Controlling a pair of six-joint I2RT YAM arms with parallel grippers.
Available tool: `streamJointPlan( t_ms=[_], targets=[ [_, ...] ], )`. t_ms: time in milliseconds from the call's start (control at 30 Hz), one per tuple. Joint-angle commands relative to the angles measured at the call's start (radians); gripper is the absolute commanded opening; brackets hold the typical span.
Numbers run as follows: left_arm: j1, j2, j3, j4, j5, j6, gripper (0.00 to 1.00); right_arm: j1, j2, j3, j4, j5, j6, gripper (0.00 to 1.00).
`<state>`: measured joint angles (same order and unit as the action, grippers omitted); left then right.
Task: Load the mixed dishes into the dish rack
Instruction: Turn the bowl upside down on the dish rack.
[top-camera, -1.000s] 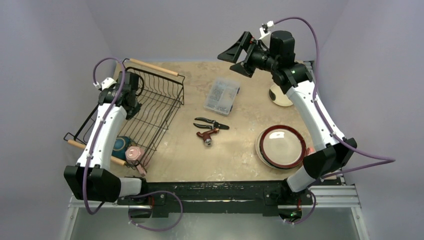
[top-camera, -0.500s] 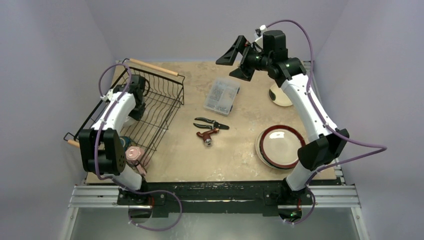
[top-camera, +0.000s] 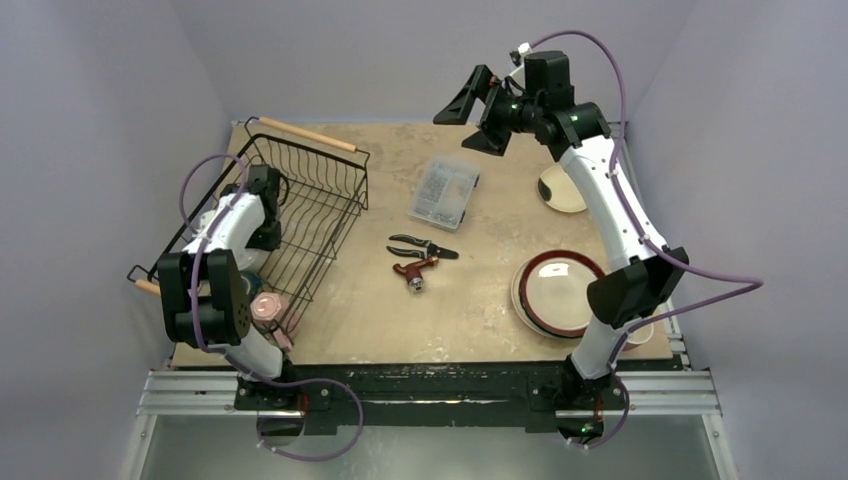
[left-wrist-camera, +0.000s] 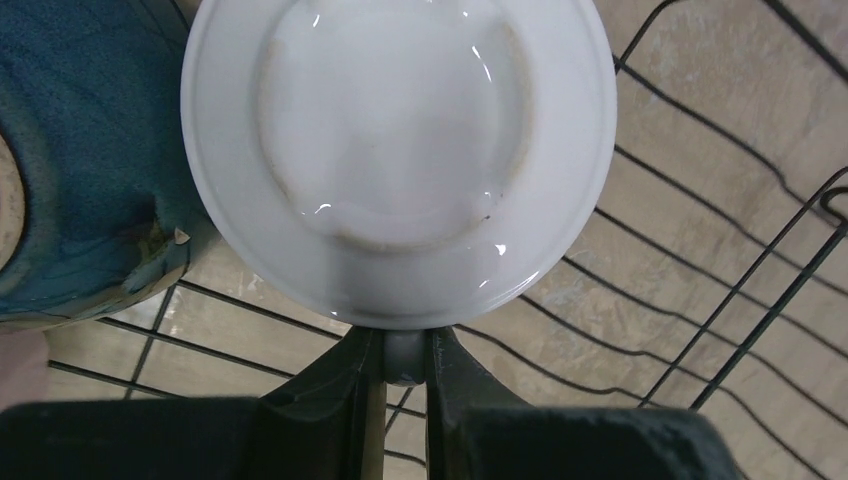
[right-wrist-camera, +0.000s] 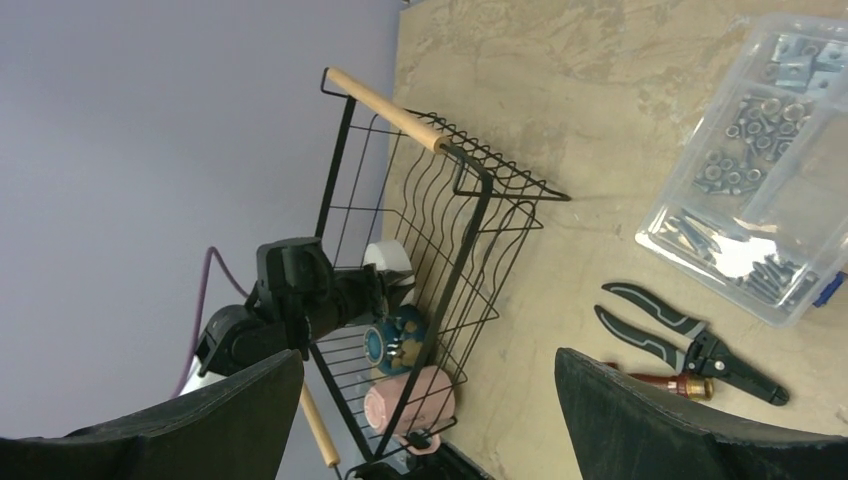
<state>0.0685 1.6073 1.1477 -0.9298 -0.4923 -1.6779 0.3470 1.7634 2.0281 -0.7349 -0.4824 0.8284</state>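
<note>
My left gripper is shut on the handle of a white cup, whose underside faces the left wrist camera. It holds the cup over the wire floor of the dish rack, beside a teal mug. From above, the left gripper is inside the dish rack, and a pink mug lies at the rack's near end. My right gripper is open and empty, high over the table's back. A red-black-rimmed plate and a cream dish sit at the right.
A clear compartment box, black pliers and a red tool lie mid-table. The rack's wooden handle is at its far end. In the right wrist view, the rack, the pink mug and the pliers lie far below.
The left arm's elbow has moved away from the near-left corner, and the gripper with the cup has shifted nearer inside the rack. The right gripper has drifted slightly back.
</note>
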Motion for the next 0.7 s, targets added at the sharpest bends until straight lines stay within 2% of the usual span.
streamJointPlan(
  t_ms=[0,400,467,600,667],
  targets=[
    [0.043,-0.027,-0.006,0.04,-0.051,-0.184,0.0,-0.026,-0.009,0.037,-0.036,-0.011,-0.039,0.99],
    [0.096,0.024,0.038,-0.022,-0.042,-0.362,0.0,-0.071,-0.033,-0.047,-0.015,-0.069,-0.047,0.99],
    [0.101,0.031,0.041,-0.03,-0.037,-0.367,0.07,-0.074,-0.034,-0.056,-0.012,-0.078,-0.051,0.99],
    [0.104,0.04,0.043,-0.033,-0.027,-0.346,0.28,-0.088,-0.045,-0.081,-0.005,-0.092,-0.057,0.99],
    [0.104,0.039,0.041,-0.025,-0.027,-0.324,0.48,-0.096,-0.056,-0.094,0.003,-0.096,-0.063,0.99]
  ],
)
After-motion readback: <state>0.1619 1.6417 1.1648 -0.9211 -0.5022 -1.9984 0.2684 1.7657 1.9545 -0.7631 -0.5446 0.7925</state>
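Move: The left fingers already hold the upturned white bowl by its handle; the bowl's middle lies about 7 cm to their left, level with them. Its resting spot in the dish rack is some 9 cm to this hand's left, 1 cm back and 1 cm lower. The blue mug stands some 10 cm back and 5 cm left of the hand, the pink mug 14 cm back and 1 cm right. From the idle right hand, the bowl lies roughly 54 cm left, 9 cm back and 30 cm below. Keeping its height, the left hand carries the bowl about 4 cm left towards the rack's far-left side, past the blue mug, while turning some 20 degrees counter-clockwise with the handle still pinched; it then slows and the fingers part part-way, letting go of the handle. The right hand, empty and wide open, drifts about 3 cm right and 3 cm down over the far side of the table. ##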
